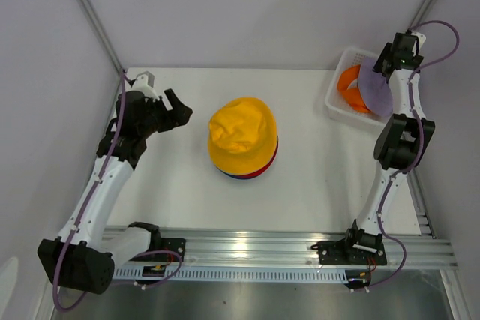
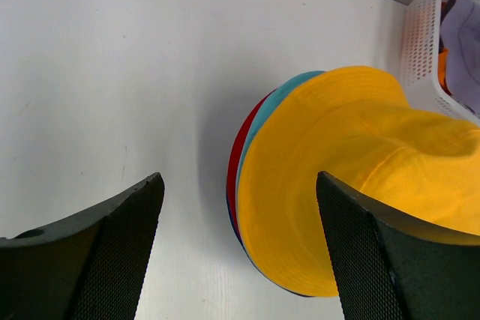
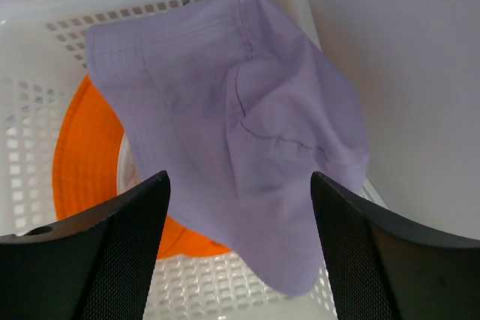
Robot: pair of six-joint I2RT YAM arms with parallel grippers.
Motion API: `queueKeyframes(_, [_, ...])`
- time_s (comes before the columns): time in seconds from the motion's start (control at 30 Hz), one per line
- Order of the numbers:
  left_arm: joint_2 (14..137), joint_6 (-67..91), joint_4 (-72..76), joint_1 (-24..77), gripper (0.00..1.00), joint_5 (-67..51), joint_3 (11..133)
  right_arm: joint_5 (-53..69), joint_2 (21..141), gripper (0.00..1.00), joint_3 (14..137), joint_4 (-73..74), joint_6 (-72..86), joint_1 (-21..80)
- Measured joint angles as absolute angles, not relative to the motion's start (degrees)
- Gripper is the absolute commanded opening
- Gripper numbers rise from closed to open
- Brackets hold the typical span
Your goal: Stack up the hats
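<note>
A stack of hats sits mid-table with the yellow hat point(image 1: 242, 134) on top; red and navy brims peek out beneath it. The left wrist view shows the yellow hat point(image 2: 360, 162) over teal point(image 2: 281, 99) and red point(image 2: 238, 159) brims. My left gripper point(image 1: 176, 110) hangs open to the left of the stack, apart from it, with its jaws point(image 2: 240, 177) empty. The lavender hat point(image 3: 225, 110) drapes over the orange hat point(image 3: 82, 155) in the basket. My right gripper point(image 3: 240, 177) is open just above the lavender hat point(image 1: 375, 88), gripping nothing.
The white lattice basket point(image 1: 337, 106) stands at the back right corner, against the right wall. Its rim point(image 3: 30, 110) shows around the orange hat point(image 1: 350, 84). Grey walls close in the table on the left, back and right. A metal rail runs along the near edge.
</note>
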State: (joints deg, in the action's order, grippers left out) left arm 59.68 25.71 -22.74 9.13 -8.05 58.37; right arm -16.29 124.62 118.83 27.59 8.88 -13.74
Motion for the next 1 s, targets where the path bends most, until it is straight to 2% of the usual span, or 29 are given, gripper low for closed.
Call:
queueKeyframes(0.13, [62.5, 25.3, -23.4, 8.1, 0.85, -7.7, 60.0, -17.9, 131.7, 0.71, 127.5, 29.8, 7.0, -13.4])
queueKeyframes(0.37, [68.4, 24.9, -24.7, 7.3, 0.85, -7.8, 63.5, -21.2, 136.4, 0.62, 130.1, 30.5, 4.0, -13.0])
queueKeyframes(0.47, [70.0, 24.9, -24.8, 7.1, 0.85, -7.8, 64.7, -23.0, 137.2, 0.53, 130.2, 31.0, 2.6, -13.0])
queueKeyframes(0.5, [70.4, 24.9, -24.9, 7.1, 0.85, -7.8, 65.0, -23.6, 137.4, 0.39, 130.2, 31.1, 2.3, -13.0])
queueKeyframes(0.57, [70.9, 24.9, -24.9, 7.0, 0.85, -7.8, 65.5, -24.4, 137.8, 0.19, 130.3, 31.2, 1.0, -13.0])
queueKeyframes(0.6, [71.0, 24.9, -24.9, 6.9, 0.84, -7.8, 65.8, -24.6, 137.9, 0.00, 130.3, 31.2, 0.4, -13.0])
queueKeyframes(0.83, [71.1, 24.9, -25.1, 6.9, 0.84, -8.1, 66.8, -24.1, 137.1, 0.00, 130.3, 31.0, -1.7, -12.1])
queueKeyframes(1.0, [70.2, 25.1, -23.9, 6.9, 0.83, -10.3, 67.1, -17.6, 130.8, 0.00, 130.3, 30.9, -2.6, -9.1])
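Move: The purple hat's middle lies almost under the right hand, about 2 cm to its right and 8 cm below. The orange hat beneath it is some 4 cm back and 4 cm left of the hand, 12 cm down; the basket's middle is about 2 cm back, 3 cm left and 13 cm down. From the left hand, the purple hat is roughly 62 cm right, 13 cm ahead and 15 cm lower. Right hand dips about 6 cm, pinches the purple hat, then lifts 7 cm and leftward; left hand eases forward. ##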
